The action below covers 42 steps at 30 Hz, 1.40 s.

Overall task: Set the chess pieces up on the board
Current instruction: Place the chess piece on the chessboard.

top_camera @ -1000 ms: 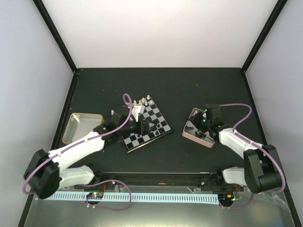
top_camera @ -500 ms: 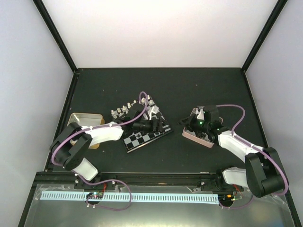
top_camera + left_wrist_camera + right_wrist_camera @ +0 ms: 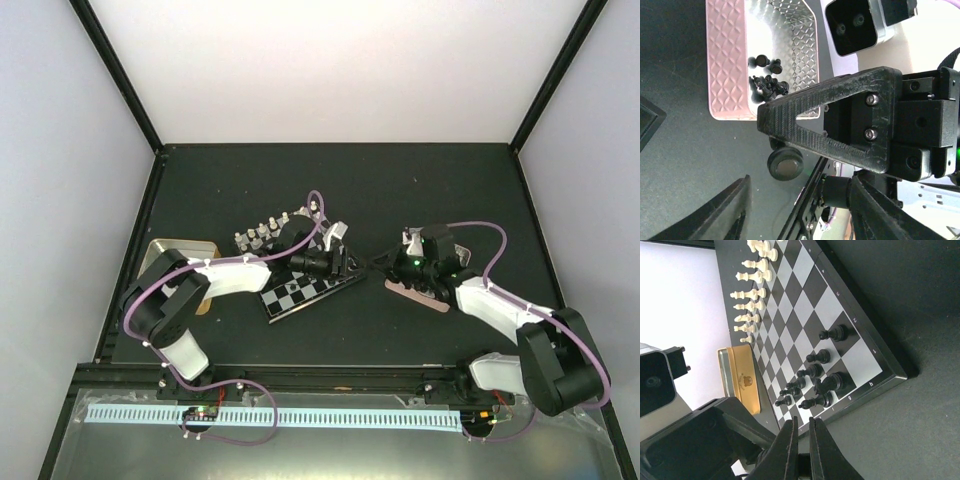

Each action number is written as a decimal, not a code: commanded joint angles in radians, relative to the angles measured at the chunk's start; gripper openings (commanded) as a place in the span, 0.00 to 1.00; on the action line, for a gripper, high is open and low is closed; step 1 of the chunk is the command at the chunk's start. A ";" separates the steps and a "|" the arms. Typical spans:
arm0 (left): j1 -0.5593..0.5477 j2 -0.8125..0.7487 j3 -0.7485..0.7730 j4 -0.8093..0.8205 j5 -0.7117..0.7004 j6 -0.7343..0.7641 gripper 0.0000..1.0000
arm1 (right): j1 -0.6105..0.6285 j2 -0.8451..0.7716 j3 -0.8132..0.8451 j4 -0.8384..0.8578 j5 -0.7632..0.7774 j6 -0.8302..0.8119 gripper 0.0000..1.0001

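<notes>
The board (image 3: 300, 291) lies tilted at mid-table, with white chess pieces (image 3: 258, 235) lined along its far-left edge (image 3: 752, 295) and several black pieces (image 3: 822, 375) at its near-right corner. My left gripper (image 3: 350, 262) reaches over the board's right corner with its jaws open (image 3: 800, 186). My right gripper (image 3: 383, 260) meets it from the right, shut (image 3: 802, 422) on a black chess piece whose round base (image 3: 785, 164) shows just beyond my left fingertips.
A pink-rimmed tray (image 3: 415, 292) right of the board holds more black pieces (image 3: 769, 85). A tan-rimmed tray (image 3: 165, 247) sits left of the board, partly behind my left arm. Dark matting surrounds both.
My left arm swung right across the board and its jaws have narrowed. My right gripper moved left off the pink tray to meet it, staying shut.
</notes>
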 commanded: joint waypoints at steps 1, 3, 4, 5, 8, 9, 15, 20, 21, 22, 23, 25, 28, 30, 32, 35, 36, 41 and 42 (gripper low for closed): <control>-0.009 0.009 0.062 0.011 0.026 0.027 0.51 | 0.012 0.012 0.017 0.027 -0.029 0.013 0.06; -0.009 0.013 0.069 0.006 0.027 0.032 0.47 | 0.014 0.012 0.018 0.027 -0.028 0.011 0.06; -0.009 0.016 0.071 0.005 0.029 0.032 0.44 | 0.016 0.012 0.017 0.029 -0.029 0.011 0.06; -0.008 0.020 0.074 0.004 0.029 0.032 0.42 | 0.015 0.013 0.019 0.028 -0.030 0.011 0.06; -0.009 0.025 0.078 -0.003 0.031 0.036 0.38 | 0.017 0.013 0.017 0.029 -0.032 0.013 0.06; -0.010 0.028 0.081 -0.014 0.028 0.040 0.38 | 0.018 0.014 0.017 0.030 -0.032 0.013 0.06; -0.010 0.037 0.088 -0.029 0.021 0.049 0.40 | 0.021 0.013 0.020 0.032 -0.035 0.011 0.06; -0.010 0.047 0.111 -0.066 0.011 0.065 0.40 | 0.021 0.014 0.019 0.026 -0.034 0.004 0.06; -0.010 0.048 0.115 -0.073 0.008 0.069 0.40 | 0.021 0.013 0.019 0.025 -0.033 0.004 0.06; -0.010 0.048 0.115 -0.074 0.006 0.070 0.40 | 0.021 0.013 0.019 0.025 -0.032 0.003 0.06; -0.010 0.046 0.115 -0.075 0.003 0.070 0.38 | 0.021 0.013 0.019 0.024 -0.031 0.003 0.06; -0.010 0.038 0.112 -0.076 -0.006 0.072 0.33 | 0.020 0.012 0.019 0.023 -0.030 0.002 0.06; -0.011 0.032 0.115 -0.083 -0.013 0.080 0.20 | 0.021 0.010 0.019 0.023 -0.030 0.000 0.06; -0.011 0.029 0.115 -0.084 -0.015 0.084 0.13 | 0.020 0.006 0.019 0.023 -0.030 0.000 0.06; -0.010 0.026 0.113 -0.083 -0.014 0.087 0.08 | 0.021 0.001 0.018 0.026 -0.033 0.004 0.08; -0.010 -0.001 0.101 -0.076 -0.020 0.094 0.06 | 0.021 -0.024 0.009 0.043 -0.032 0.029 0.18; -0.010 -0.016 0.098 -0.081 -0.025 0.102 0.07 | 0.021 -0.037 0.003 0.056 -0.031 0.043 0.22; -0.009 -0.146 0.061 -0.091 -0.055 0.147 0.08 | 0.020 -0.102 -0.034 0.198 -0.055 0.153 0.36; -0.009 -0.172 0.052 -0.091 -0.060 0.152 0.08 | 0.021 -0.113 -0.041 0.236 -0.069 0.177 0.37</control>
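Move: The black chess piece, still held in the right hand's shut fingers, is about 1 cm ahead, 1 cm right and 1 cm below the left hand's point; from the right hand it lies practically at the fingertips. From the left hand, the pink box's middle is some 14 cm right and 1 cm back, the chessboard's middle about 13 cm left and level, both roughly 12 cm lower. Left fingers ease 1 cm right and forward, pinch the black piece; right fingers open, both hands rise 3 cm. ##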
